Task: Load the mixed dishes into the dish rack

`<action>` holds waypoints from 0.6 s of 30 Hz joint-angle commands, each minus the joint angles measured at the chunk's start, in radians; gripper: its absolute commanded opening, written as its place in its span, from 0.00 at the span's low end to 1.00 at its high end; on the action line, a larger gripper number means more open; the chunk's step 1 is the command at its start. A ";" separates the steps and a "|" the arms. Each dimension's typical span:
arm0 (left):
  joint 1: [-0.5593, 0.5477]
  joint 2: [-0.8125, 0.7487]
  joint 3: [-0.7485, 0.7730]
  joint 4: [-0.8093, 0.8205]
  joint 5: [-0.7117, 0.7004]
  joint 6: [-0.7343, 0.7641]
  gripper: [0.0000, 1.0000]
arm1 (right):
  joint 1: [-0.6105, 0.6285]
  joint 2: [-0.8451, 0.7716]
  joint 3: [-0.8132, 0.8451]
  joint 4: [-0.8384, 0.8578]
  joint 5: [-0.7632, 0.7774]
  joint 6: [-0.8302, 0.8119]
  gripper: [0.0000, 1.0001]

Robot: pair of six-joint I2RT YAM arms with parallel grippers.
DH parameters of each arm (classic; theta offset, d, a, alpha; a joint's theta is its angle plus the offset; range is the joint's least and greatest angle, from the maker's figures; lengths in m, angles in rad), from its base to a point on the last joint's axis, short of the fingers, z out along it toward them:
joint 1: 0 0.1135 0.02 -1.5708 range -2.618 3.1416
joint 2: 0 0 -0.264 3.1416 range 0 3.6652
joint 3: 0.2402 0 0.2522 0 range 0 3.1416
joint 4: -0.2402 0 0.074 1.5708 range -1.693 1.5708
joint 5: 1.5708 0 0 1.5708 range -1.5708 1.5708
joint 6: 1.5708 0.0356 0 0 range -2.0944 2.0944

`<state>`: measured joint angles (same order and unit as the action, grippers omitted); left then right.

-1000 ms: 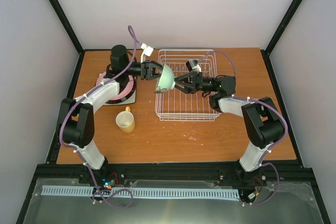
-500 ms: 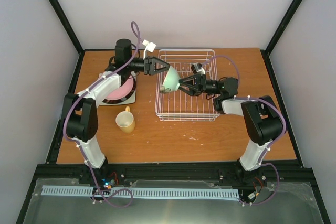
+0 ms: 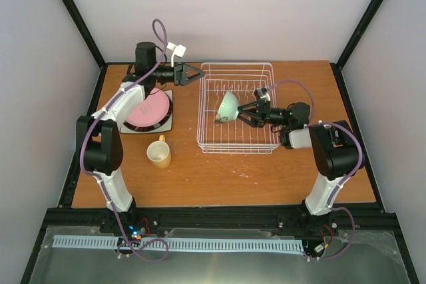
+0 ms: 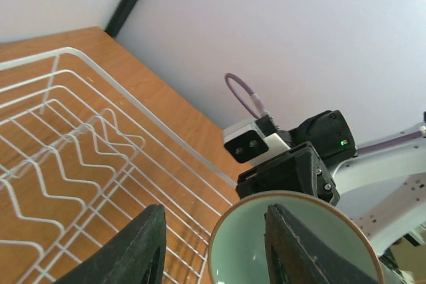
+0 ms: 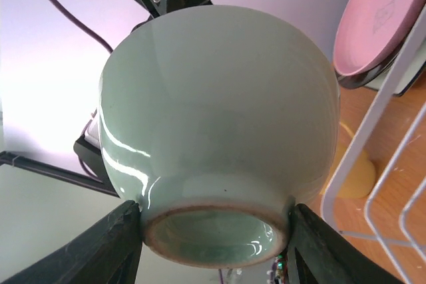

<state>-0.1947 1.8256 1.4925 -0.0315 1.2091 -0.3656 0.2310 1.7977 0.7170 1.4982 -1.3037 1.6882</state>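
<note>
My right gripper (image 3: 243, 112) is shut on the foot of the pale green bowl (image 3: 227, 106) and holds it on its side over the middle of the white wire dish rack (image 3: 234, 144). In the right wrist view the bowl (image 5: 219, 98) fills the frame, with the gripper (image 5: 214, 227) clamped on its base ring. My left gripper (image 3: 192, 73) is open and empty, just left of the rack's far left corner. In the left wrist view it (image 4: 214, 217) faces the bowl's inside (image 4: 266, 251). The yellow mug (image 3: 159, 153) stands left of the rack. The pink plate (image 3: 146, 111) lies on a dark brown plate (image 3: 167, 106) and the cream square plate (image 3: 166, 126). The teal plate is hidden.
The rack's row of upright tines (image 3: 229, 88) runs along its far side. Black frame posts and pale walls close in the table at the back and sides. The pink plate (image 5: 383, 18) and the mug (image 5: 353, 174) show past the rack wire (image 5: 373, 138) in the right wrist view.
My left gripper let go of the bowl, opened and drew back to the far left. My right gripper carried the bowl to the right, over the middle of the rack.
</note>
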 commanded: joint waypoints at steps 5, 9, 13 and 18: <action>0.067 -0.059 0.066 -0.148 -0.089 0.116 0.41 | -0.057 -0.229 0.105 -1.001 0.076 -0.864 0.03; 0.097 -0.100 0.073 -0.208 -0.148 0.151 0.41 | -0.049 -0.282 0.352 -1.727 0.311 -1.371 0.03; 0.111 -0.131 0.132 -0.341 -0.275 0.237 0.41 | -0.038 -0.295 0.506 -2.002 0.569 -1.498 0.03; 0.119 -0.162 0.205 -0.497 -0.425 0.330 0.41 | -0.002 -0.275 0.636 -2.239 0.827 -1.564 0.03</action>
<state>-0.0814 1.7199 1.6199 -0.3756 0.9253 -0.1493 0.1932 1.5291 1.2701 -0.4126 -0.7387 0.2943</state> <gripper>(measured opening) 0.410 0.540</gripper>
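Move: The right hand already holds the green bowl by its foot, mouth to the left. The rack's middle lies about 10 cm ahead of this hand, barely 1 cm right and 15 cm below. From it the mug is 9 cm back, 30 cm left and 15 cm down. From the empty left hand, the pink plate lies about 3 cm ahead, 25 cm left and 24 cm below; the mug lies 20 cm back, 16 cm left, 22 cm down. Keeping its pinch on the bowl's foot, the right hand first edges right, then carries the bowl about 8 cm forward and 5 cm right, high over the rack, while the wrist swings nearly 50 degrees, so the fingers dip down-left and slightly forward. The left hand, open and empty, backs off leftward some 7 cm, slightly forward and finally up, turning counter-clockwise. ##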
